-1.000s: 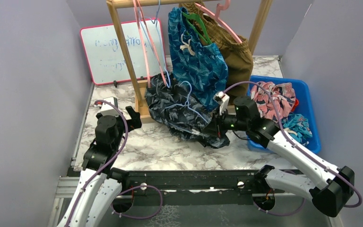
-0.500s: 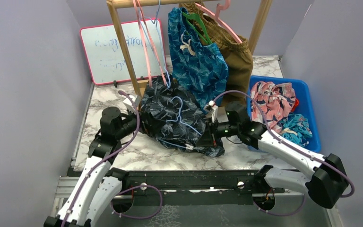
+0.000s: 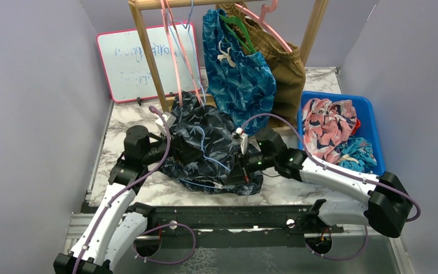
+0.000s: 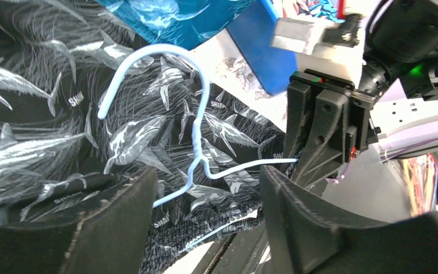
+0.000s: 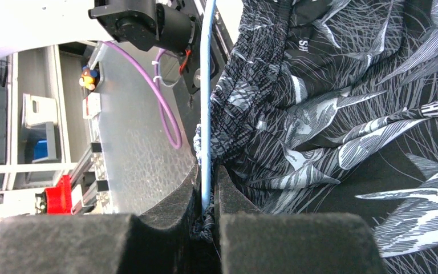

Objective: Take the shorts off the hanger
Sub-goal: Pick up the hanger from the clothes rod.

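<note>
Black shark-print shorts (image 3: 211, 145) lie bunched on the marble table, still threaded on a light blue wire hanger (image 4: 197, 131). My right gripper (image 5: 206, 191) is shut on the hanger's right shoulder, with a bit of the elastic waistband pinched in too; in the top view it (image 3: 236, 171) sits at the heap's near right edge. My left gripper (image 4: 208, 182) is open, its fingers (image 4: 102, 228) straddling the waistband at the shorts' left side (image 3: 189, 153). The right gripper's black body (image 4: 325, 125) faces it across the cloth.
Teal-blue patterned shorts (image 3: 239, 74) on a green hanger and brown shorts (image 3: 288, 63) on a pink hanger hang from the wooden rack (image 3: 148, 63). Empty pink hangers (image 3: 174, 57) hang at left. A blue bin (image 3: 373, 128) holds loose shorts. A whiteboard (image 3: 131, 60) leans behind.
The right gripper dragged the hanger and black shorts left and nearer. The left arm swung in from the table's left onto the shorts, and its jaws have narrowed a little.
</note>
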`<action>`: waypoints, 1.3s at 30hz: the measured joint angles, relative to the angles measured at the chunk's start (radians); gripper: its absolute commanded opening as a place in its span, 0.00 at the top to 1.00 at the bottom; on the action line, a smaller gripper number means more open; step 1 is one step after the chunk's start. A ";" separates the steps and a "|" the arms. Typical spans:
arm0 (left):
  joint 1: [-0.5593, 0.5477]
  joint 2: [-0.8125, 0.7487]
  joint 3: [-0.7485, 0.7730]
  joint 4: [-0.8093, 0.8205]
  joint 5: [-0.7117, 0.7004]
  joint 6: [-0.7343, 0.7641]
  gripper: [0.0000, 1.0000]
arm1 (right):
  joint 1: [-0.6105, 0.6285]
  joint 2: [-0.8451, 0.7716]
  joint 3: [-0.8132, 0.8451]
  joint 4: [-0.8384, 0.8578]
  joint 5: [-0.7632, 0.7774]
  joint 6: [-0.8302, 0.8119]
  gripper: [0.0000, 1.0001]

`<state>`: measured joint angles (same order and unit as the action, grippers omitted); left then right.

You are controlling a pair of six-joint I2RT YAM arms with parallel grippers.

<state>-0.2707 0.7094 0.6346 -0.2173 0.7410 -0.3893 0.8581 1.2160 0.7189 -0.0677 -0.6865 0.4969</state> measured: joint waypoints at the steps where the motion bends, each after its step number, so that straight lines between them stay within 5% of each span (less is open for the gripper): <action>1: 0.000 0.001 -0.008 0.000 -0.005 -0.006 0.34 | 0.004 0.003 0.006 0.003 0.002 0.002 0.99; 15: -0.006 0.028 -0.047 0.111 -0.088 -0.132 0.61 | 0.046 0.011 0.033 0.026 0.016 0.027 0.99; 29: -0.016 0.022 -0.093 0.199 -0.075 -0.173 0.64 | 0.064 0.015 0.033 0.045 0.017 0.039 0.99; 35: -0.023 0.034 -0.093 0.210 -0.068 -0.169 0.94 | 0.065 0.023 0.033 0.058 0.017 0.039 0.98; 39: -0.026 0.034 -0.093 0.214 -0.069 -0.161 1.00 | 0.065 0.026 0.034 0.059 0.022 0.042 0.82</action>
<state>-0.2970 0.7433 0.5419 -0.0029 0.6724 -0.5499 0.9234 1.2415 0.7528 -0.0090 -0.6647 0.5392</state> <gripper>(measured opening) 0.048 0.103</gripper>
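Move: The neck of the blue hanger in the black shorts lies about 3 cm to the left hand's right, some 2 cm ahead and 2 cm lower. Its hook curls away about 6 cm beyond the neck and 2 cm to the left of it, while the right gripper stands roughly 11 cm right of the left hand, 8 cm back and 7 cm lower. From the right hand the neck is about 8 cm left, 8 cm ahead and 4 cm up. The left fingers close from nearly three-quarters open and pinch the blue hanger's neck just below the hook, after that hand eases about 2 cm forward, slightly right and down. Meanwhile the right hand, still gripping the hanger's right corner with the shorts' waistband, carries it about 2 cm left and 1.5 cm up, towards the left fingers. ##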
